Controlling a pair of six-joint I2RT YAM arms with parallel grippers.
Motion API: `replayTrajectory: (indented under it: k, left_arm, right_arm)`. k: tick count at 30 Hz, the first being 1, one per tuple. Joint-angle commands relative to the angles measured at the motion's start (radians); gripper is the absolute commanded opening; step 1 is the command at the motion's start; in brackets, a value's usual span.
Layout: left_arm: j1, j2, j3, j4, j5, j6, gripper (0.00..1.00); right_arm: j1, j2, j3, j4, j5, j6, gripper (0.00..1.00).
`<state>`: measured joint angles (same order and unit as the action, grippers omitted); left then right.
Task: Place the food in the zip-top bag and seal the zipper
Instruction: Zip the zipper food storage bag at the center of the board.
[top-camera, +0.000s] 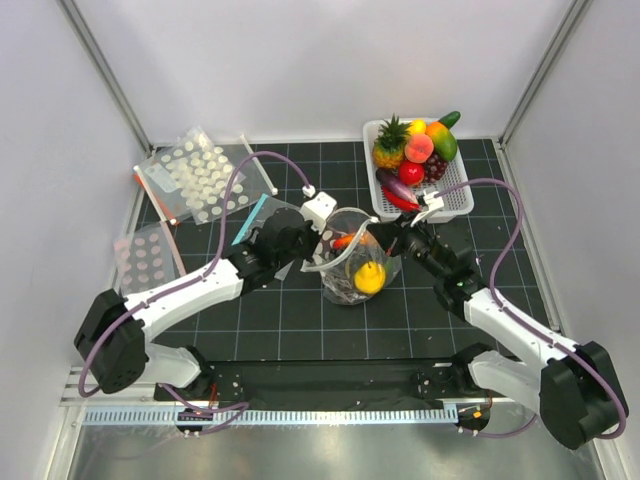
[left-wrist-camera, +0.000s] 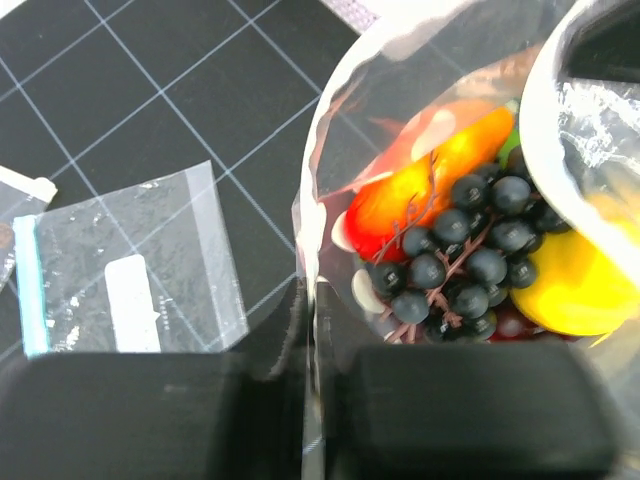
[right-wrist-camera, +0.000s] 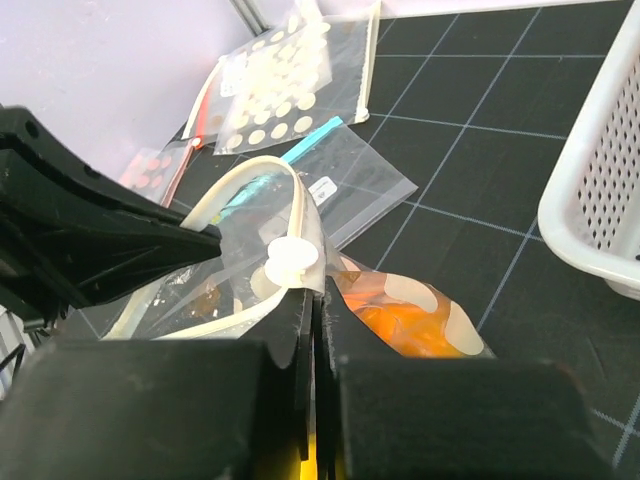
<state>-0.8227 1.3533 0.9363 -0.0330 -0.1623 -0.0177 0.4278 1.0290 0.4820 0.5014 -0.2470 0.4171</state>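
Note:
The zip-top bag (top-camera: 352, 262) stands mid-table with its mouth held open between both arms. Inside lie food pieces: dark grapes (left-wrist-camera: 470, 250), an orange piece (left-wrist-camera: 430, 170) and a yellow one (top-camera: 369, 277). My left gripper (left-wrist-camera: 310, 300) is shut on the bag's left rim, also seen from above (top-camera: 318, 252). My right gripper (right-wrist-camera: 315, 300) is shut on the bag's right edge just under the zipper's small white tab (right-wrist-camera: 292, 262). The white zipper strip (right-wrist-camera: 240, 190) curves away from it toward the left gripper's black fingers (right-wrist-camera: 110, 245).
A white basket (top-camera: 460, 205) at the back right holds more toy fruit, among them a pineapple (top-camera: 390, 145). Dotted clear sheets (top-camera: 200, 170) lie at the back left. A plain clear bag with a blue strip (left-wrist-camera: 130, 270) lies flat left of the pouch.

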Motion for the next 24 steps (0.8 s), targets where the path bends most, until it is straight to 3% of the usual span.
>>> replayTrajectory:
  k: [1,3,4,6,11,16,24]
  left_arm:
    - [0.002,-0.052,0.012,0.038,0.007,-0.01,0.12]
    - [0.0,-0.08,0.032,-0.033,0.004,-0.034,0.3]
    - [0.002,-0.094,0.038,-0.048,0.007,-0.047,0.44]
    - [-0.001,-0.153,0.035,-0.067,0.009,-0.074,0.52]
    - [-0.001,-0.301,-0.033,-0.004,0.052,-0.088,0.59]
    - [-0.013,-0.443,-0.148,0.162,0.159,-0.082,0.66]
    - [-0.061,-0.396,-0.162,0.229,0.243,0.011,0.66]
  right_arm:
    - [-0.004,-0.056,0.055,0.029,-0.038,0.014,0.01]
    - [-0.004,-0.09,0.052,0.017,-0.047,0.02,0.01]
    - [-0.003,-0.104,0.047,0.016,-0.054,0.022,0.01]
    - [0.0,-0.131,0.049,0.002,-0.063,0.022,0.01]
    - [0.023,-0.162,0.085,-0.076,-0.049,0.011,0.01]
    - [0.083,-0.138,0.141,-0.159,-0.034,-0.029,0.01]
    - [0.345,-0.104,0.21,-0.261,0.192,-0.199,0.01]
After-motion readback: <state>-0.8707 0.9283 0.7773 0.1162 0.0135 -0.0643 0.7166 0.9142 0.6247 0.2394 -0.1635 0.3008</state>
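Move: The bag's pinched right zipper end, in the right fingers, lies about 11 cm to the right of the left hand, 2 cm ahead and 3 cm above. The left fingers are still shut on the bag's left rim. From the left hand, the yellow fruit in the bag is some 12 cm right, 9 cm back and 13 cm below; the blue-zipper bag lies 10 cm left, 3 cm ahead and 16 cm below. From the right hand, that yellow fruit is about 11 cm back, 1 cm right and 16 cm below. Left fingers release the bag's rim, rising about 11 cm and back; the still-pinching right draws its corner back-left. ##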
